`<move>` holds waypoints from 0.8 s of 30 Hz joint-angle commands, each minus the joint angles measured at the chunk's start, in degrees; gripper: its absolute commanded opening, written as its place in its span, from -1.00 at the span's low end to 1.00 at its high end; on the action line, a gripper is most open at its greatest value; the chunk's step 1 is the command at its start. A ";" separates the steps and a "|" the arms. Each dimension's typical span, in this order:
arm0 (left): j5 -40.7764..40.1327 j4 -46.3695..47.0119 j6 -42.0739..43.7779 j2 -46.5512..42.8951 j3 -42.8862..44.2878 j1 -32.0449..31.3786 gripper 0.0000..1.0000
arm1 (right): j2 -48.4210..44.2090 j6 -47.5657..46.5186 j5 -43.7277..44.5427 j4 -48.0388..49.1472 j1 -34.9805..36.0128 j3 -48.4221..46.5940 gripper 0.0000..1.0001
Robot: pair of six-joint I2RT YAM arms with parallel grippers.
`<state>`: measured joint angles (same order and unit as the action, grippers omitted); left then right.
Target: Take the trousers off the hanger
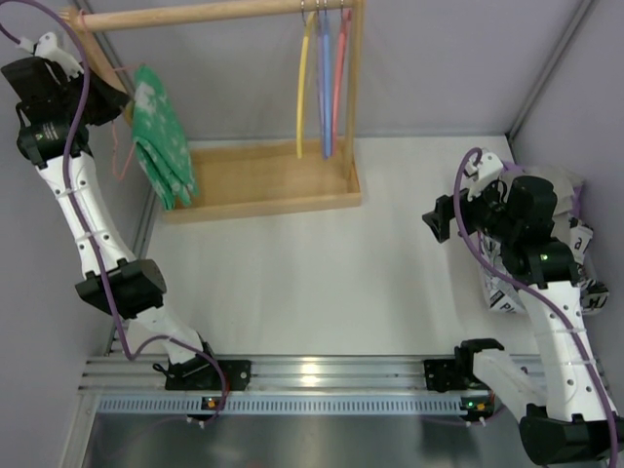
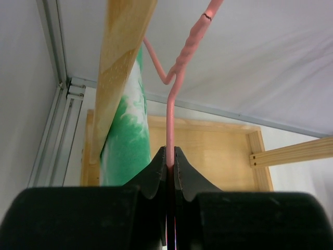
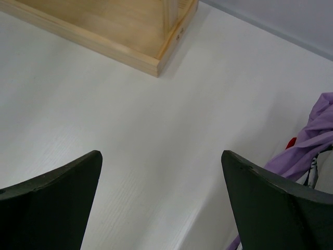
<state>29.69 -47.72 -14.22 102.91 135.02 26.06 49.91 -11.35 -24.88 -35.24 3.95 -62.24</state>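
The green speckled trousers (image 1: 161, 136) hang from the thin pink wire hanger (image 1: 121, 161) at the left end of the wooden rack. In the left wrist view the hanger (image 2: 170, 117) runs straight up from between my fingers, its twisted neck above, with the trousers (image 2: 125, 146) just left, behind the rack's wooden post (image 2: 122, 52). My left gripper (image 2: 170, 155) is shut on the hanger wire; in the top view the left gripper (image 1: 115, 97) sits high beside the trousers. My right gripper (image 3: 161, 166) is open over bare table, the same right gripper (image 1: 436, 220) being far right of the rack.
The wooden rail (image 1: 214, 14) carries yellow, blue and red hangers (image 1: 322, 78) at its right end. The rack's wooden base tray (image 1: 263, 180) lies below; its corner (image 3: 156, 60) shows ahead of the right gripper. Purple cloth (image 3: 312, 135) and printed cloth (image 1: 575, 244) lie at the right.
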 commanded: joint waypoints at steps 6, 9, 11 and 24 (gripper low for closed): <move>0.28 23.36 -6.43 -7.81 0.24 -1.81 -1.00 | -1.22 -0.42 -0.78 1.76 -0.52 -0.08 0.99; -0.16 26.44 -7.93 -8.08 0.24 -2.07 -1.00 | -1.31 -0.51 -0.61 1.76 -0.52 -0.08 0.99; -0.34 27.15 -8.54 -8.69 -0.02 -2.59 -1.00 | -1.57 -0.86 -0.43 1.50 -0.52 -0.08 0.99; 2.74 29.00 -6.43 -31.87 -28.66 -10.42 -1.00 | -0.96 -0.95 -1.04 2.90 -0.43 -1.74 0.99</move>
<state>30.41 -31.51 -22.13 79.61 108.66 17.65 49.01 -11.94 -24.93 -35.18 3.95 -62.24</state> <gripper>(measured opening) 0.075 0.993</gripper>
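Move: The left fingers are already shut on the pink hanger's near side, below its neck; the green-and-white trousers on it hang with their middle about 8 cm ahead, straight in line and some 15 cm lower. The rail's left end is roughly 10 cm ahead, 7 cm left and 10 cm above, and the yellow hanger is about 34 cm right, 10 cm ahead and 10 cm lower. From the idle right hand the trousers lie some 52 cm left and 25 cm ahead, about level. Keeping its closed pinch on the pink hanger, the left hand first lifts it about 6.5 cm, drifting a little right and tipping the fingers up by some 13 degrees, to raise the hook off the rail. It then swings to the right and back towards the base, quickening and sinking a couple of centimetres, so that it ends about 10 cm right of its start and pulled back in front of the rail, with the wrist turned slightly clockwise. ##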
